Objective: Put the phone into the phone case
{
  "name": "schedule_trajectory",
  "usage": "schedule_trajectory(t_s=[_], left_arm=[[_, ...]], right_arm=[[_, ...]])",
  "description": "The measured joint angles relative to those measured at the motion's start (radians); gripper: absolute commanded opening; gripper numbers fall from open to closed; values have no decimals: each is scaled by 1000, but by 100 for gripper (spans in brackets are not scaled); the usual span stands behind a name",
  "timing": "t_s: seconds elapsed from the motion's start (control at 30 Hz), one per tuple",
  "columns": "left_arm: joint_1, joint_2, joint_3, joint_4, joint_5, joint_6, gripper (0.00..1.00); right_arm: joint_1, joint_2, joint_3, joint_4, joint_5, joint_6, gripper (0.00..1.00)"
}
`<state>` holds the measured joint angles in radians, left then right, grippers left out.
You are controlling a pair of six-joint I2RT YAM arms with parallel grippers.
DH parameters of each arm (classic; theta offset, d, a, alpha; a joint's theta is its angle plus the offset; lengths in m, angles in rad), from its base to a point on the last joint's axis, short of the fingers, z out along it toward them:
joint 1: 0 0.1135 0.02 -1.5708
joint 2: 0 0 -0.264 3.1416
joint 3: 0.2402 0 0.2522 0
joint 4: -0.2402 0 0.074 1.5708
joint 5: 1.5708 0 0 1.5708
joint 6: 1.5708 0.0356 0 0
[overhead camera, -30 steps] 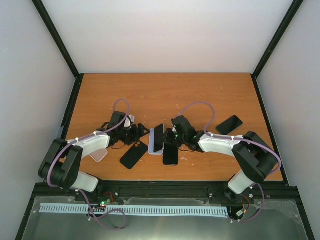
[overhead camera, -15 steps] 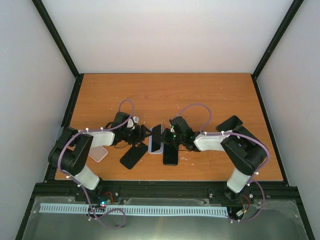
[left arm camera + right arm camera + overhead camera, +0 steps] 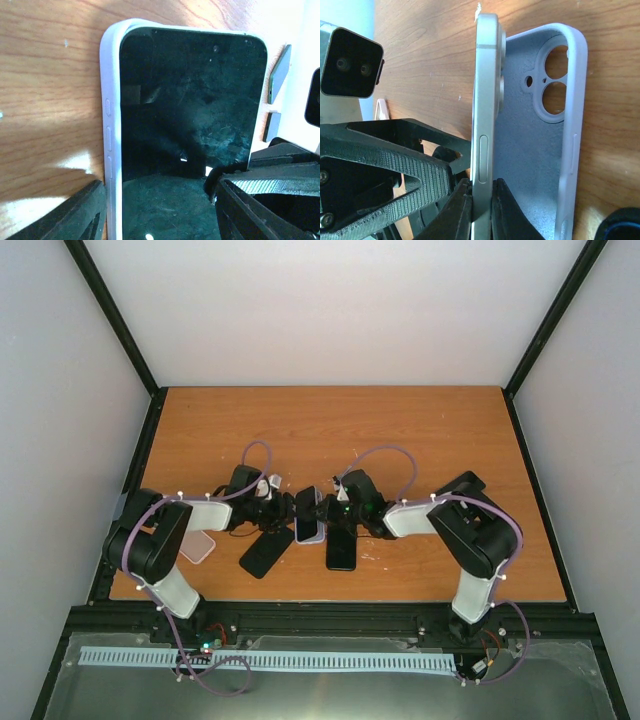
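The phone (image 3: pixel 306 507) has a dark screen (image 3: pixel 190 115) and a silver edge (image 3: pixel 485 100). It stands tilted on one long edge inside the pale blue case (image 3: pixel 313 533), which lies open on the table (image 3: pixel 540 150). The case's side wall shows in the left wrist view (image 3: pixel 111 125). My right gripper (image 3: pixel 482 210) is shut on the phone's long edge, near its middle. My left gripper (image 3: pixel 284 510) is open on the screen side, with one finger (image 3: pixel 75 215) beside the case wall and the other (image 3: pixel 270 200) past the phone's far edge.
A dark phone (image 3: pixel 267 551) lies front left of the case. A black phone (image 3: pixel 341 547) lies just right of it. A pale case (image 3: pixel 197 545) lies by the left arm. Another black phone (image 3: pixel 460 485) is partly hidden behind the right arm.
My left gripper has moved right, up to the phone. The right gripper with the phone and case has shifted a little left, and the right arm's elbow has swung inward.
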<state>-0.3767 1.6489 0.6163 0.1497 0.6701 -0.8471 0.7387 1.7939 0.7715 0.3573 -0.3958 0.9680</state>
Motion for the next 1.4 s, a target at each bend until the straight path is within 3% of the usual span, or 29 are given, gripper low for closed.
schedule_trajectory(t_s=[0.2, 0.37, 0.47, 0.6, 0.8, 1.0, 1.4], left_arm=[[1, 0, -9, 4, -2, -11, 53], [2, 0, -17, 13, -8, -15, 50], [2, -3, -20, 11, -13, -16, 50], [2, -19, -22, -5, -35, -16, 50], [2, -28, -19, -28, -59, -16, 49], [2, -28, -16, -37, -65, -15, 47], [2, -6, -6, -30, -61, -14, 39]], right_arm=[[-18, 29, 2, 45, -37, -2, 8], [-26, 37, 2, 37, -40, -6, 24], [-32, 23, 2, -41, -14, -35, 40], [-35, -77, 16, -175, 36, -99, 50], [-47, -154, 56, -253, 74, -164, 51], [-48, -78, 74, -284, 78, -171, 49], [-48, 25, 105, -209, 18, -121, 56]])
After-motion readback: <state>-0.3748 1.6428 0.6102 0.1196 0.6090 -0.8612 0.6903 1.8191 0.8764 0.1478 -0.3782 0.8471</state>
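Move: The phone case lies just under both hands. Its middle is some 3 cm to the right of the left hand, 1 cm back and 2 cm below. From the right hand, which pinches the phone's raised right edge, the case's middle is about 3 cm left, 1 cm back and 3 cm down. The black phone lies about 9 cm back and 5 cm right of the right hand. The black case is roughly 11 cm back and 6 cm left of the left hand. Open the right gripper to about half and let go of the phone's edge, drawing off some 3 cm to the right. Hop up about 4 cm, then sink about 5 cm, edging forward and finally back left, so the fingers straddle the right rims of phone and case. Keep the left gripper at the case's left edge, easing about 1 cm left and 1 cm down while its fingers narrow. ##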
